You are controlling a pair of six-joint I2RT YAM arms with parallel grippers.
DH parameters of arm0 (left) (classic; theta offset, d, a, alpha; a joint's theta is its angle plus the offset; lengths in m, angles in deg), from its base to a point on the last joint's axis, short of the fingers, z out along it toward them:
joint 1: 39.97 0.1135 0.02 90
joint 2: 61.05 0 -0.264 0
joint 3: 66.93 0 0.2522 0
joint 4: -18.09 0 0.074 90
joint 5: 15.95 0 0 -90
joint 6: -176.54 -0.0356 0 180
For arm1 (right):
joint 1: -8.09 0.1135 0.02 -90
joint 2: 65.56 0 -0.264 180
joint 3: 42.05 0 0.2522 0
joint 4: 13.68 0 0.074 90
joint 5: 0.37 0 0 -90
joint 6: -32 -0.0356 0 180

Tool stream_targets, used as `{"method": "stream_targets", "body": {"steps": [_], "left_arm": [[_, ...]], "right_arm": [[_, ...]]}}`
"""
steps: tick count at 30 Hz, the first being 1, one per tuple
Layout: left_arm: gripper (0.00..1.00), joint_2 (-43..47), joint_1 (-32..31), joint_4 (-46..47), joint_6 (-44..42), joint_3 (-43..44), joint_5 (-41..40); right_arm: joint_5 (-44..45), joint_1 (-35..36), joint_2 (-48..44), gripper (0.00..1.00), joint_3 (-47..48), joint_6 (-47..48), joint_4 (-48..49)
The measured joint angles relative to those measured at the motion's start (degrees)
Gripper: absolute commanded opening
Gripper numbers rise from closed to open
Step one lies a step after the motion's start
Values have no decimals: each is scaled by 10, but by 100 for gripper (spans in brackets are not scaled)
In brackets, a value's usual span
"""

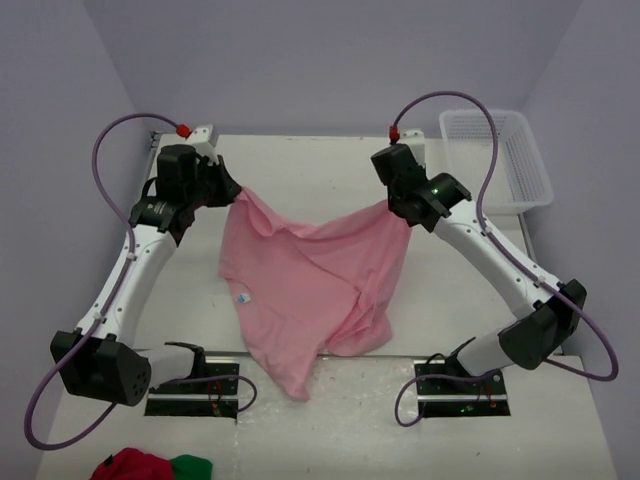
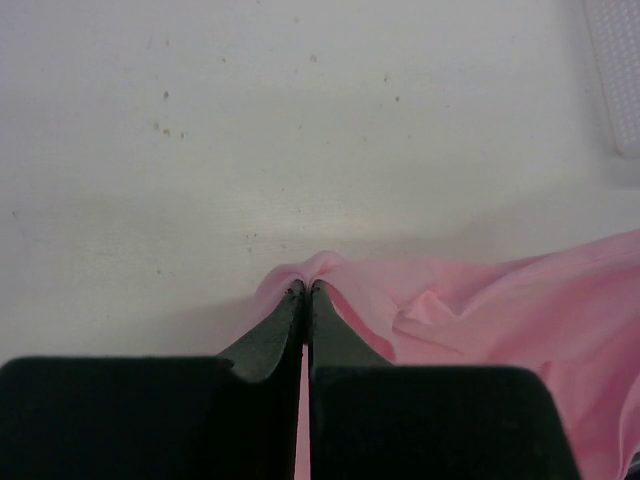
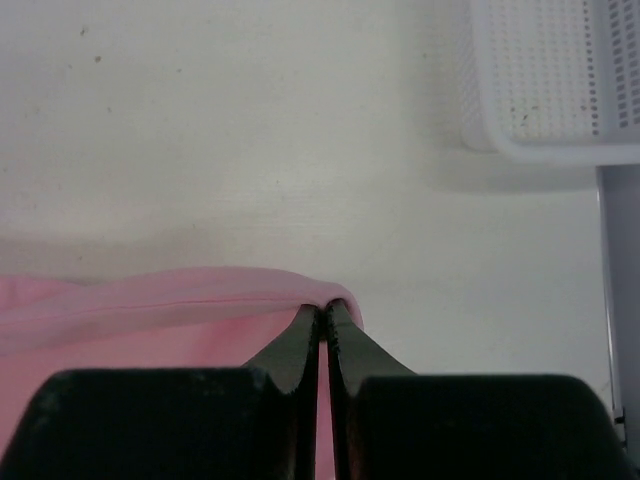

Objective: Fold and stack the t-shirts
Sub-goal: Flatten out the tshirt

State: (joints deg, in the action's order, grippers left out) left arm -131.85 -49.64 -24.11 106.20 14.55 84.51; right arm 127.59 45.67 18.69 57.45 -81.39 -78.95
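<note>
A light pink t-shirt (image 1: 305,285) hangs stretched between both arms above the table, sagging in the middle, with a small white label (image 1: 243,297) on its left side. My left gripper (image 1: 236,191) is shut on the shirt's upper left corner; in the left wrist view the cloth (image 2: 480,300) bunches around the closed tips of my left gripper (image 2: 305,289). My right gripper (image 1: 402,210) is shut on the upper right corner, and in the right wrist view the hem (image 3: 170,300) folds over the tips of my right gripper (image 3: 327,310). The shirt's lower end trails toward the front edge.
A white mesh basket (image 1: 520,160) stands at the back right corner, also in the right wrist view as a white basket (image 3: 550,80). Red and green cloth (image 1: 150,466) lies at the near left, below the table's edge. Lavender walls close in the sides and back.
</note>
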Motion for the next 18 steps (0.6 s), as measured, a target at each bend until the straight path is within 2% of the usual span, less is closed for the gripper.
{"method": "stream_targets", "body": {"steps": [10,18], "left_arm": [[0,20,-1,14,-28,75,-18],[0,42,-1,18,-41,110,-27]], "right_arm": [[0,-60,7,0,161,122,30],[-19,-104,35,0,259,164,30]]}}
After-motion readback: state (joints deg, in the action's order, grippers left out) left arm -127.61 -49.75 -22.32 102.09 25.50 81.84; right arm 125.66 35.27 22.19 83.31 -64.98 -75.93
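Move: Each hand already holds a top corner of the t-shirt, some 24 cm above the table. The shirt's middle lies about 14 cm back, 12 cm right and 20 cm below the left hand, and roughly 12 cm back, 19 cm left and 20 cm below the right. The white basket stands around 18 cm ahead, 23 cm right and 20 cm below the right hand. The shirt's small white tag is about 15 cm back, 3 cm left and 22 cm below the left hand. Both closed grippers keep their pinch on the t-shirt's top corners and hoist it: the right goes up about 15 cm while moving forward and to its right, drawing away from the left hand, and the left rises some 12 cm almost straight up. Both hands tip their fingers upward as they climb. ##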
